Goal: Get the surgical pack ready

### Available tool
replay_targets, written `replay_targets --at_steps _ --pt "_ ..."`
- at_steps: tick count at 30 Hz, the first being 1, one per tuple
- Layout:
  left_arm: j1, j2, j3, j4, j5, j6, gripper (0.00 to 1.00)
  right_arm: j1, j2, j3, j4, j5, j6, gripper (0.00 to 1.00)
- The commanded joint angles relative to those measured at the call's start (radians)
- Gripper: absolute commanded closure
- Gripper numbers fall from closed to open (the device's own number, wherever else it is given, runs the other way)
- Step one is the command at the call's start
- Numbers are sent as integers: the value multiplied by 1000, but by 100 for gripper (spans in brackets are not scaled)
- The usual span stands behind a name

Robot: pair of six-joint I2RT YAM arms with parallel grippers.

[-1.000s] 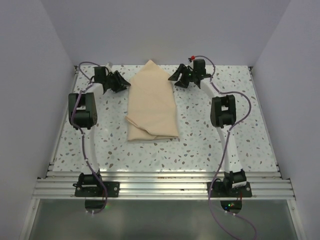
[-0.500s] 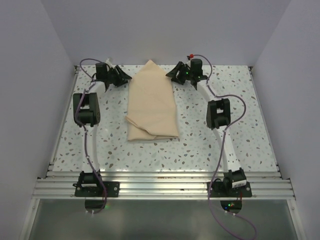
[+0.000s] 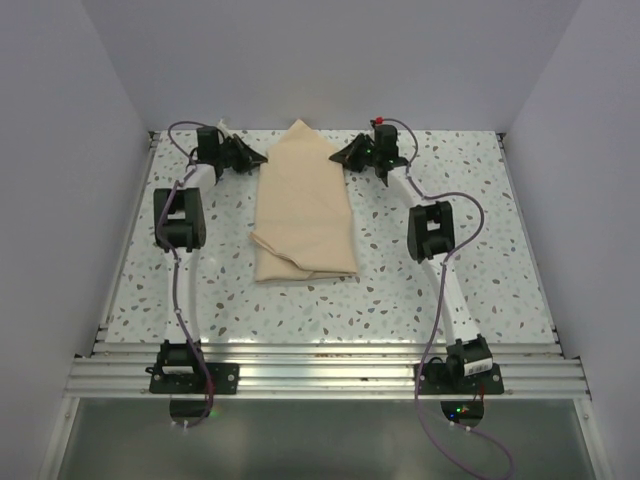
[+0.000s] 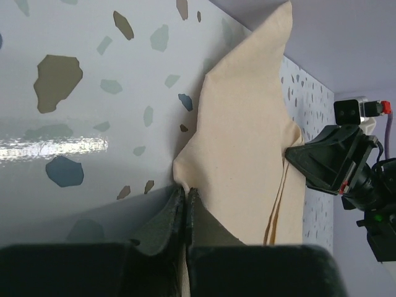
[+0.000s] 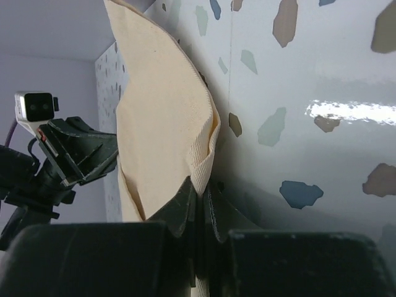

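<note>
The tan-beige fabric sheet [image 3: 302, 205] of the surgical pack lies folded on the speckled table, its far end rising to a peak. My left gripper [image 3: 262, 157] is shut on the sheet's far left edge; in the left wrist view a fold of the sheet [image 4: 247, 154] runs in between the closed fingertips [image 4: 185, 197]. At the far right edge my right gripper [image 3: 334, 157] is shut on the sheet, with a rolled fold of the cloth [image 5: 161, 130] pinched at its tips [image 5: 203, 185]. No instruments or gauze show.
The speckled table [image 3: 450, 170] is walled at the back and sides. Each wrist view shows the other gripper across the sheet: the right gripper [image 4: 334, 167] and the left gripper [image 5: 68, 154]. The arm bases sit on a metal rail [image 3: 320, 375] at the near edge.
Both grippers moved inward to the sheet's far edges, and both went from open to shut on the cloth.
</note>
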Motion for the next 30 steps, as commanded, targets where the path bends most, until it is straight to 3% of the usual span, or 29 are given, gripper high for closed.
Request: replay_targets --at_steps 1,5,15,18,22,30 --pt "-5 -19 68 -7 36 -41 100 -2 -40 44 55 -58 128 100" --pt "-4 -148 16 -20 21 -27 100 -11 -223 -115 12 -109 75 100" --pt "-18 -538 -369 -178 22 142 100 -18 -465 -241 -288 -261 -16 100" --pt "-18 -670 -490 -244 16 203 100 -17 -594 -374 -374 -259 -94 100" --pt "-18 -842 -652 -299 11 270 100 -17 -773 -679 -367 -267 -158 100" --pt "-18 -1158 -959 -407 -39 320 100 0 -1068 -1019 -485 -264 -332 100"
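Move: I already pinch the cloth's two side edges near its far end, my hands some 20 cm apart and just above the table. The cloth's near end lies about 40 cm back from both: 13 cm to my left hand's right, 7 cm to my right hand's left. Its loose far corner points about 14 cm ahead, 10 cm to my left hand's right. The flap's outer corner is roughly 27 cm back, about level sideways with my left hand. Keeping both pinches shut, I lift the cloth's far part with both hands together, steeply at first and then sweeping level back towards the near end: about 23 cm back and some 15 cm up in all. My right hand also eases slightly outward, tipping down and turning counter-clockwise by roughly 25 degrees, while my left rolls about 10. ##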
